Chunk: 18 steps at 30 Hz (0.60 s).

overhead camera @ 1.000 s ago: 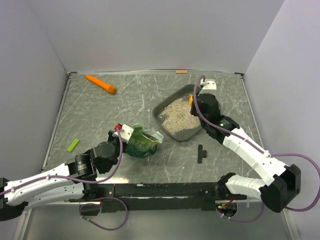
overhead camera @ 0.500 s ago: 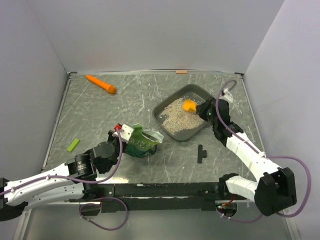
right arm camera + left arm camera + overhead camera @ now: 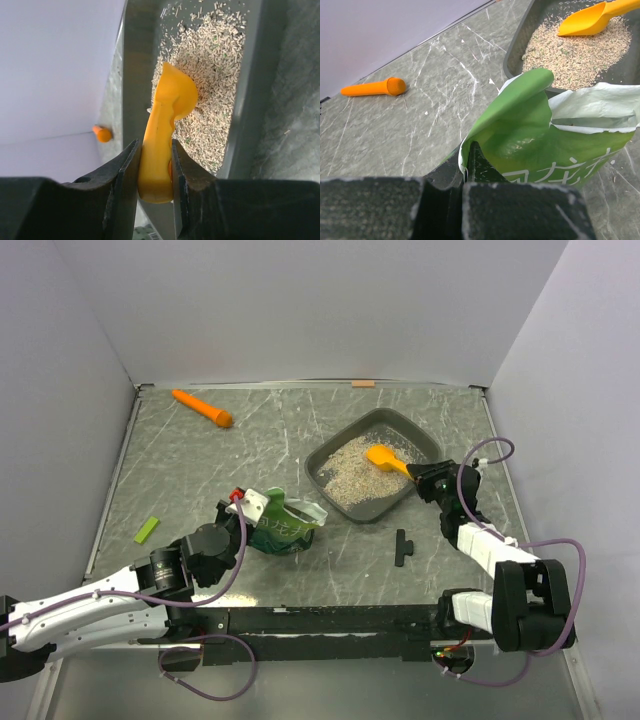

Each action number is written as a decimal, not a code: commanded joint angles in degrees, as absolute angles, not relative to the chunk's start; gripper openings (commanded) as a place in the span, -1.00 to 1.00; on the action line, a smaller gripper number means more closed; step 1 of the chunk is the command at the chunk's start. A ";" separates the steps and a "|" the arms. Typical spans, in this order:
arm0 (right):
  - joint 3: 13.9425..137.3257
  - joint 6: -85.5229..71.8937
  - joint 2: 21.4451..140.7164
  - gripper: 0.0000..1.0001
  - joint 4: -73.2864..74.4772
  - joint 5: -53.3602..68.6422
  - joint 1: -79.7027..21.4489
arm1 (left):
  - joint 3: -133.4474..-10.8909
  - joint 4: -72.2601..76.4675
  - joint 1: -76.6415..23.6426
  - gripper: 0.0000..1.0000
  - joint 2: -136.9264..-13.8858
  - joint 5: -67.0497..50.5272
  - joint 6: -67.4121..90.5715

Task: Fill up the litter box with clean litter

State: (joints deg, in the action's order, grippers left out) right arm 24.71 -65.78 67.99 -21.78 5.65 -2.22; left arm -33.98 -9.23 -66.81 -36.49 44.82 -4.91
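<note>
The dark grey litter box sits right of centre, with pale litter heaped in its left half. My right gripper reaches in over the box's right rim, shut on the handle of an orange scoop. The wrist view shows the scoop pinched between both fingers, its bowl resting on the litter. My left gripper is shut on the edge of the green bag, which is held up just left of the box. The bag gapes towards the litter box.
An orange carrot-shaped stick lies at the back left. A small green strip is near the left wall. A black T-shaped piece lies on the table in front of the box. Grey walls close in three sides.
My right arm has swung from over the box's back corner round to its right side and dropped lower, carrying the scoop; the bowl now rests on the litter. Left arm and bag unchanged.
</note>
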 commanded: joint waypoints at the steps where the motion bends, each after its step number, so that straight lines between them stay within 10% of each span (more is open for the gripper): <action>1: 22.94 -70.74 69.78 -0.80 -30.41 11.59 1.56 | -33.84 -8.00 -66.09 -0.99 -36.47 47.81 -5.71; 8: 22.85 -69.96 68.21 -0.13 -27.16 13.97 4.75 | -33.84 -7.91 -66.01 -0.98 -37.00 48.25 -5.71; 18: 27.15 -61.71 62.32 0.21 -10.39 12.05 6.33 | -34.10 -8.35 -65.83 -0.98 -36.83 48.16 -5.45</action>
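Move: The yellow scoop, still gripped by its handle in the right hand, has its middle about 4 cm to that hand's left, 2 cm ahead and 3 cm lower. The litter tray's middle lies some 8 cm left, 2 cm ahead and 5 cm down; the black bracket about 16 cm back, 2 cm left and 9 cm down. From the left hand, pinching the green bag's rim, the scoop is roughly 30 cm right, 14 cm ahead and 12 cm lower. The yellow scoop's handle is let go at the tray's right-hand side: the right hand first slides about 2 cm right, sinking slightly, then its fingers spread plainly wider and it eases back about 1 cm, still drifting right, with its tips left around the handle end. The wrist rolls only some 5 degrees. ##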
